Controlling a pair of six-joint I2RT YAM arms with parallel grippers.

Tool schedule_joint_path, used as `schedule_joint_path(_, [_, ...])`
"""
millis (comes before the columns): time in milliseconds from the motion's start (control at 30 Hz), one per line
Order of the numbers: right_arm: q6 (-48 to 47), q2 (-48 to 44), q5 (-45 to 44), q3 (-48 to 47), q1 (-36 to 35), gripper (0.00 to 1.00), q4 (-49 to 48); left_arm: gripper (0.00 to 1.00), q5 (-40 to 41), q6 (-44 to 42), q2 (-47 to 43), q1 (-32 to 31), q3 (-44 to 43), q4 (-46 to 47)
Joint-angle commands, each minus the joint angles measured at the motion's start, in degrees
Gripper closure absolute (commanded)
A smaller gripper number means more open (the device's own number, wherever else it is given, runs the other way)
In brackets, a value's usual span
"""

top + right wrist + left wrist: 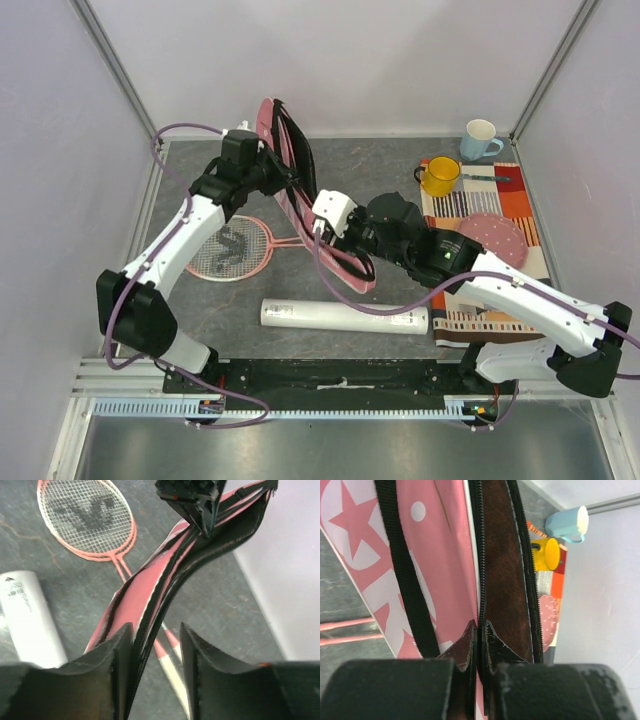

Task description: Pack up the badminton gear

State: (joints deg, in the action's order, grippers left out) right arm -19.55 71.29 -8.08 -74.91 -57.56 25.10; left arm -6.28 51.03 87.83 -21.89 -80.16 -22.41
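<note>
The pink "SPORT" racket bag (pixel 296 190) is held up on edge above the table, its zipper mouth partly open. My left gripper (pixel 272 172) is shut on the bag's zipper edge (pixel 481 580) near its wide far end. My right gripper (pixel 338 222) is open, with the bag's zipper edge (pixel 145 625) lying between its fingers against the left finger (pixel 112 652). Two pink-framed rackets (pixel 232 248) lie flat under the bag, their white handles (pixel 175 672) below my right gripper (pixel 156 635). The long white tube (pixel 343 316) lies at the front. No shuttlecocks show.
A striped orange cloth (pixel 505 200) at the right carries a yellow cup (pixel 440 177) and a pink dotted disc (pixel 497 235). A pale blue cup (pixel 480 138) stands at the back right. White walls enclose the table on three sides.
</note>
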Motion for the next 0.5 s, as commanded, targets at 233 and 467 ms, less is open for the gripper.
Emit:
schedule_joint_path(233, [36.3, -3.8, 19.0, 0.4, 15.0, 0.02, -3.8, 0.98, 6.1, -15.9, -12.9, -2.4, 9.0, 6.9])
schedule_joint_path(467, [54.4, 10.5, 27.7, -16.6, 20.4, 0.02, -2.9, 0.98, 7.6, -18.3, -14.8, -3.8, 10.9, 9.6])
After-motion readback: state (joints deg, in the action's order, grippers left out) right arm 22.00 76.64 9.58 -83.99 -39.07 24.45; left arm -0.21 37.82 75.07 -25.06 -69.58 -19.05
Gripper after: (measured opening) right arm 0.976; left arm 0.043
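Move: The badminton bag slants through both hands with its zip edge up. Its middle lies about 5 cm back, 5 cm right and 6 cm below the left hand, and some 12 cm ahead, 2 cm left and 11 cm below the right. From the right hand, and nearly 30 cm lower, the white tube lies 9 cm back and 4 cm right, the racket handles 16 cm ahead and 15 cm right, and the racket heads 13 cm ahead and 26 cm left. The right hand, its fingers already parting around the bag's zip edge, opens them fully to let go, dips and shifts about 3 cm to its right, then swings forward and up by some 5 cm along the bag's right side while rolling nearly 50 degrees clockwise about its fingers, seen from behind the hand. The left hand keeps its pinch on the zip edge farther out and draws the bag back about 4 cm and slightly left, dipping a little before rising and rolling slightly. ##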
